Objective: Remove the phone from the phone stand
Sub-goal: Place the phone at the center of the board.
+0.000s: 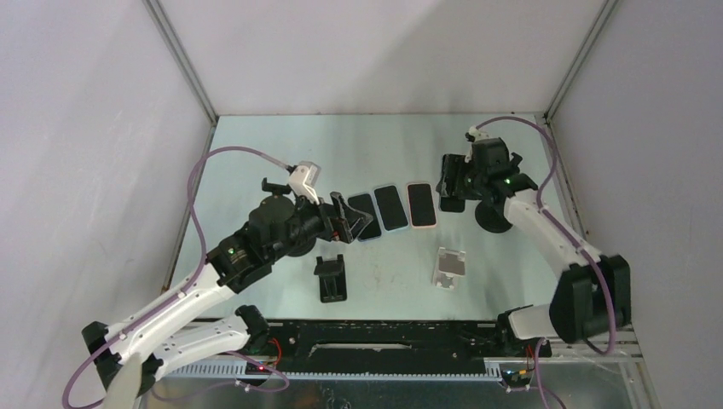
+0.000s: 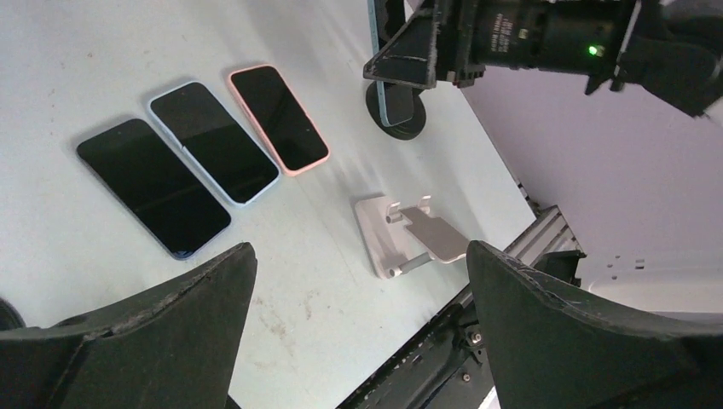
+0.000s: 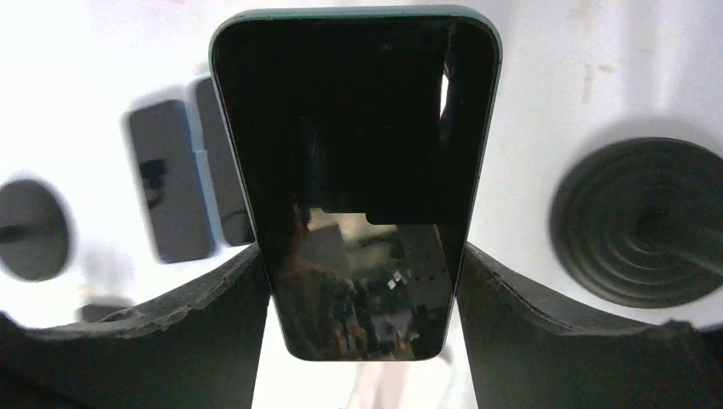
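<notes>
My right gripper [image 1: 452, 186] is shut on a dark-screened phone [image 3: 358, 170] with a teal edge, its fingers pressing both long sides. The phone [image 1: 450, 196] is held roughly flat above the table, just left of the round black phone stand base [image 1: 494, 218]. In the right wrist view that base [image 3: 639, 223] lies apart from the phone, to its right. The left wrist view shows the held phone [image 2: 396, 95] in front of the base [image 2: 409, 128]. My left gripper [image 1: 354, 220] is open and holds nothing, hovering over the near end of the dark blue phone [image 1: 362, 215]; its jaws [image 2: 358, 256] stand wide apart.
Three phones lie in a row at mid-table: dark blue [image 2: 153, 186], light blue-cased [image 2: 213, 141] and pink-cased [image 2: 277, 118]. A folded black stand [image 1: 331, 278] and a white folding stand [image 1: 449, 267] sit nearer the arm bases. Enclosure walls close in on both sides.
</notes>
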Available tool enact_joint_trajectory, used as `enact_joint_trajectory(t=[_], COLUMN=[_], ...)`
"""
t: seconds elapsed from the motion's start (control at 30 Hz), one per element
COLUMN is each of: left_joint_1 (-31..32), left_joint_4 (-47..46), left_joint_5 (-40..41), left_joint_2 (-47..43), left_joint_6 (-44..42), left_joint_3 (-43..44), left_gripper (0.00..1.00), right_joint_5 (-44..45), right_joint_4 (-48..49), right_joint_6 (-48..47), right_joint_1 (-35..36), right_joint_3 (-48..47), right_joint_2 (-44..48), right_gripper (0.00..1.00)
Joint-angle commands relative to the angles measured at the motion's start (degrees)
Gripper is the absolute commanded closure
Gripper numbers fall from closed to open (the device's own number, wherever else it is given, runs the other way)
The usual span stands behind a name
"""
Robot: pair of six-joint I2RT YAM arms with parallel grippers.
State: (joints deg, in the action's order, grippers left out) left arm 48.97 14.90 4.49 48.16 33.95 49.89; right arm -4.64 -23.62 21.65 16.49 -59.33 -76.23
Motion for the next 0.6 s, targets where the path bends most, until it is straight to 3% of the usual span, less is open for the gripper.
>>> enact_joint_trajectory(t=[0.0,0.2,0.57], left_joint_1=[-0.36,-0.34,-0.29], left_joint_4=[1.83,1.15,1.83], left_joint_5=[1.87,3.69,5.65], left_joint_2=[-1.37,-3.09,-4.23], left_joint_6=[-1.51,-0.79,-0.15], left_joint_3=[0.88,-0.97,-2.74], left_gripper=[0.0,0.0,0.0], right_joint_5=[7.11,11.03,10.51], right_joint_4=[-2.46,-3.68,-4.78], right_joint_6=[-7.2,-11.05,-12.34], right_joint_1=[-0.74,-0.97,-2.69], right_joint_3=[-6.53,-9.98,-14.54], right_joint_2=[-6.39,-15.87,-27.11], right_gripper=[0.89,0.87,0.83])
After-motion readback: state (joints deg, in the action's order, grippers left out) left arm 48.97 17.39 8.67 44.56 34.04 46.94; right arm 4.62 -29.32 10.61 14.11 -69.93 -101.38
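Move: My right hand already holds the phone. Its spot is the bare board just right of the pink phone, about 4 cm ahead of this hand, 4 cm to its right and 17 cm below. The pink phone lies 1 cm ahead and 4 cm left, the blue-edged phone level with the hand and 12 cm left, and the black stand base 2 cm back and 15 cm right. From my left hand the spot is about 18 cm ahead, 24 cm right and 28 cm below. I lower the held phone with my right hand about 11 cm towards the bare spot beside the pink phone, easing some 4 cm forward and 4 cm right as I sink and slowing towards the end. The wrist tips the fingers some 15–20 degrees steeper and rolls its left side down, laying the phone flatter, and the fingers keep their grip. My open, empty left hand drifts about 2 cm left and slightly down. ##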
